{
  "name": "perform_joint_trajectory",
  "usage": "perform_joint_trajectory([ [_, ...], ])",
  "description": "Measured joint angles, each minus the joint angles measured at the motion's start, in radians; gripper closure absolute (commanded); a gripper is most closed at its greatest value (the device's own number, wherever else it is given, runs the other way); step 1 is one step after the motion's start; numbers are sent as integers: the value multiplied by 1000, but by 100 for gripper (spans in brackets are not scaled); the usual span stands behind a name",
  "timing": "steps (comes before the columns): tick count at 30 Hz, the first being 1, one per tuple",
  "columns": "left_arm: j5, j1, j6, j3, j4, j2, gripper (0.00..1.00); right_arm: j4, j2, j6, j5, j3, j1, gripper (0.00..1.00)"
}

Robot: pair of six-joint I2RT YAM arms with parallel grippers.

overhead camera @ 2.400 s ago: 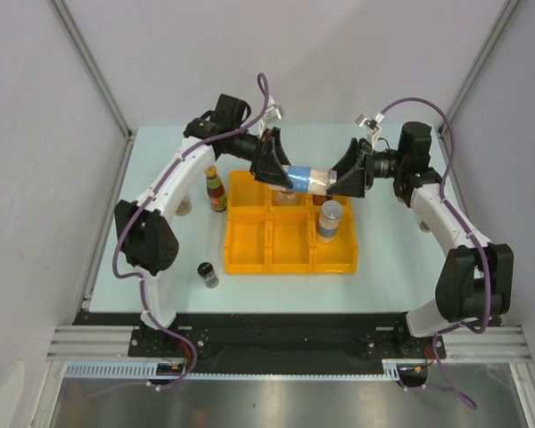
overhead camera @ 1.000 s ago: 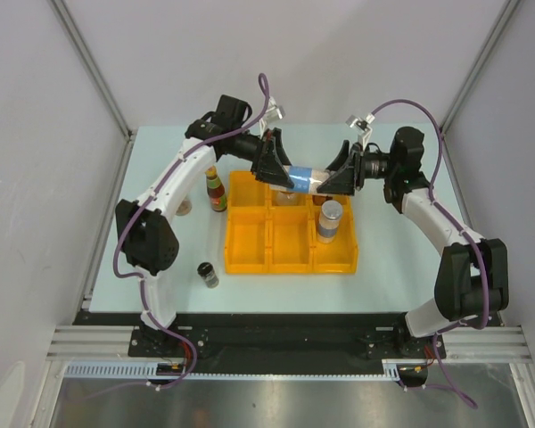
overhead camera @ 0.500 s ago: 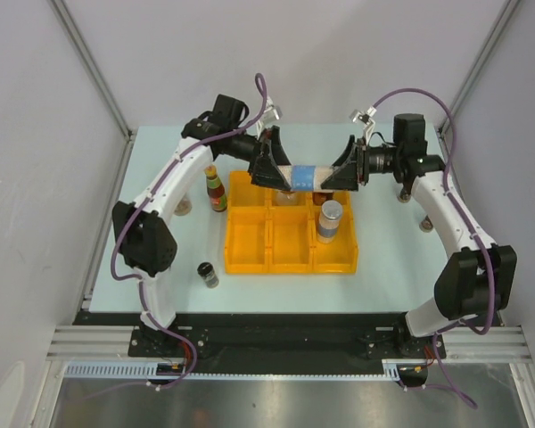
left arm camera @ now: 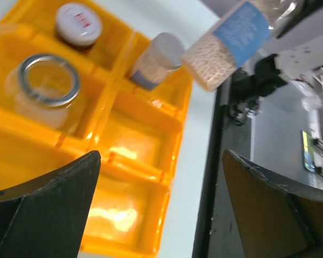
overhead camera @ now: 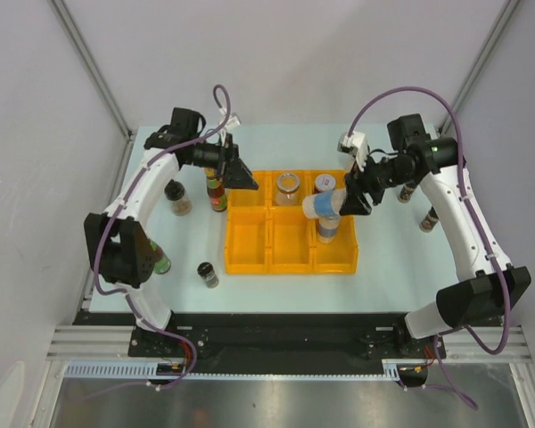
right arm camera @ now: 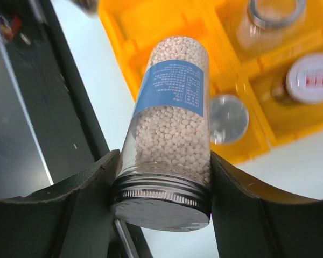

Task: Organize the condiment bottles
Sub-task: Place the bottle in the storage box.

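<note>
A clear jar of white beads with a blue label and silver lid [overhead camera: 323,204] [right arm camera: 172,123] [left arm camera: 234,37] hangs tilted above the right column of the yellow-orange tray [overhead camera: 247,242]. My right gripper [overhead camera: 341,201] [right arm camera: 164,188] is shut on it at the lid end. My left gripper [overhead camera: 247,177] [left arm camera: 161,199] is open and holds nothing, by the tray's back left corner. Inside the tray stand an open clear jar [overhead camera: 288,185] [left arm camera: 47,88], a jar with a red-and-white lid [overhead camera: 325,183] [left arm camera: 78,24] and a silver-lidded shaker [overhead camera: 328,228] [right arm camera: 229,119].
Left of the tray stand a red-labelled sauce bottle [overhead camera: 217,190], a spice jar [overhead camera: 177,198], a black-capped jar [overhead camera: 209,274] and a green-labelled bottle [overhead camera: 160,261] partly behind the left arm. Two more bottles [overhead camera: 428,219] stand at the right, near the right arm.
The left gripper has opened, let go of the blue-labelled jar and drawn back to the left. The right gripper alone now carries the jar, swung nearer and tilted over the tray's right column.
</note>
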Motion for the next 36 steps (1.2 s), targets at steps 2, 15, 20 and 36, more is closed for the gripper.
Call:
perform_joint_trajectory([
  [2,-54,27,-18,-62,31,-43,0,-40,-23,-35,89,-22,23,100],
  [15,-327,51,-31,-235,124,-317,0,-114,-134,-72,539,-225,194,100],
  [20,-371,68,-25,-295,127,-347,0,-98,-134,-45,622,-266,221,100],
  [36,-443,90,-9,-399,156,-489,0,50,-18,29,665,-373,302,88],
])
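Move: The right hand holds the bottle by its cap; the front part of the box's near right compartment lies about 4 cm back, 3 cm right and 20 cm below. The blue-label jar stands some 3 cm ahead of this hand, level sideways; the white-capped jar is 12 cm ahead and 1 cm left. From the left hand, that front part is about 11 cm back and 28 cm right. Right hand lowers the gripped bottle 14 cm into the near right compartment, tipping it near upright; open left withdraws leftward. ##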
